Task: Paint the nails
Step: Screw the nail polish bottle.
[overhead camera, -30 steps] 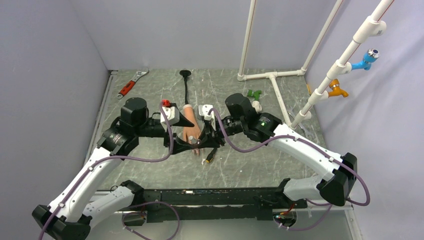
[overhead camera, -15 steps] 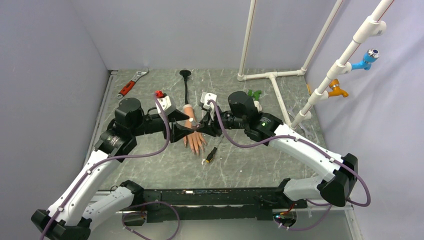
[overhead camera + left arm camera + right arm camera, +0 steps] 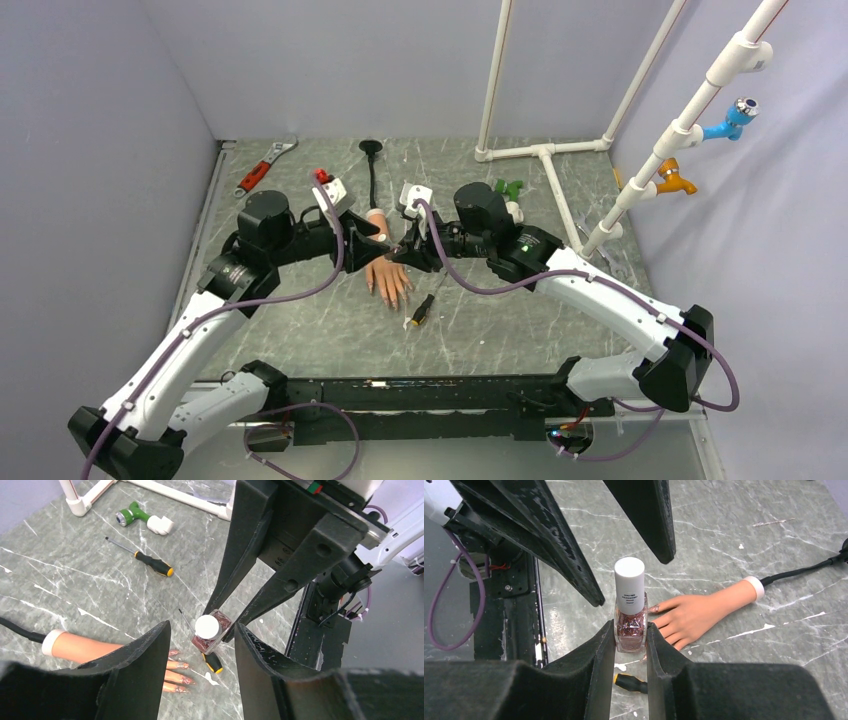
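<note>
A peach mannequin hand (image 3: 388,278) lies flat mid-table, its fingers pointing toward the arms. The nails (image 3: 181,665) look glittery pink in the left wrist view; one nail (image 3: 655,608) shows beside the bottle. My right gripper (image 3: 630,630) is shut on a square bottle of pink glitter polish (image 3: 630,627) with a white cap (image 3: 629,584), held upright above the hand. My left gripper (image 3: 202,627) hangs open over that cap, one finger on each side, neither touching it. From above, the left gripper (image 3: 385,243) and the right gripper (image 3: 405,252) meet over the hand's wrist.
A black-and-yellow screwdriver (image 3: 420,310) lies just near the fingertips. A second screwdriver (image 3: 150,564) and a green-and-white fitting (image 3: 142,520) lie further back. A red-handled wrench (image 3: 262,168) is at the back left, a white pipe frame (image 3: 545,160) at the back right.
Both grippers have moved away from over the fingers toward the wrist, uncovering the fingertips. The left jaws have narrowed around the cap. The right grip on the bottle is unchanged.
</note>
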### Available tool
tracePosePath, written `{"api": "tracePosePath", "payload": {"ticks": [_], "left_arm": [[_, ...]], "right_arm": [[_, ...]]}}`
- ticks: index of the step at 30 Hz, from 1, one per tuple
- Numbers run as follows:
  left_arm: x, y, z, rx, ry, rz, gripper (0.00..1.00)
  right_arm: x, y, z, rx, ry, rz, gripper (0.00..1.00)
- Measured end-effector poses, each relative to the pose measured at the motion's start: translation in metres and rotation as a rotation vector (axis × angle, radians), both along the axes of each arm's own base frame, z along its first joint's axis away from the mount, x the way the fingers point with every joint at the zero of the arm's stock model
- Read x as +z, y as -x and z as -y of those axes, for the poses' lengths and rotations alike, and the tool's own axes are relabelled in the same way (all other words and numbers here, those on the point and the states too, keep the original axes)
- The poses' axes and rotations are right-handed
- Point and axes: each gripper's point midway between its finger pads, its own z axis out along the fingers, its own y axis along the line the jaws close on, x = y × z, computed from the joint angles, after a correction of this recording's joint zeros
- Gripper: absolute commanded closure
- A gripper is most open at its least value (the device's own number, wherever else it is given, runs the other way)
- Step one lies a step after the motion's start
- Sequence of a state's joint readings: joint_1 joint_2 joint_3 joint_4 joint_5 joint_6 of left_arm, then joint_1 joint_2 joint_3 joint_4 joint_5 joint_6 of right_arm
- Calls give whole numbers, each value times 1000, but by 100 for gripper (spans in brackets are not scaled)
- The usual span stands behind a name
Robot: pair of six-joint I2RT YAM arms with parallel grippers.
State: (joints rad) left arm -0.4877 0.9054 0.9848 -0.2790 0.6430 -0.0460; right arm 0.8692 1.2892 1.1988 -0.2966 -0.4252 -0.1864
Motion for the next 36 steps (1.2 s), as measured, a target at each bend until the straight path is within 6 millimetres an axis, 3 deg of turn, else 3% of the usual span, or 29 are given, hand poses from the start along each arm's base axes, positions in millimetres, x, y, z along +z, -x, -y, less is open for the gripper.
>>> {"api": "tracePosePath", "payload": {"ticks": [17,24,36], "left_arm": [[-10,1,13,-70,14,-75,66],[-16,4,16,-103,-1,-81,100],[-22,19,16,-226,-63,-17,100]], "right_arm": [[0,1,0,3,-1,-1,100],[-1,1,0,5,2,-2,100],[-6,14,0,63,17,-37,100]]}}
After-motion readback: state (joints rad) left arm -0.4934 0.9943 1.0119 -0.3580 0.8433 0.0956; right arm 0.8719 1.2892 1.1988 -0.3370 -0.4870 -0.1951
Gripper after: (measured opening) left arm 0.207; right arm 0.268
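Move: The nail polish bottle stands in the right fingers with its white cap on top. The cap is about 2 cm to the right of the left hand and 2 cm below it, level with it fore and aft. On the table some 28 cm below, the rubber hand's middle lies about 6 cm ahead, and the near screwdriver about 9 cm to the right. From the right hand, the cap is roughly 3 cm up and 2 cm to the left. The left fingers close from about half open and pinch the bottle's white cap from its two sides, the hand first easing about 1.5 cm right and down onto it. The right hand keeps its grip on the bottle, almost still. Then both hands draw back together by 1 to 1.5 cm, the left sinking slightly and swinging to some 13 degrees clockwise in all. ##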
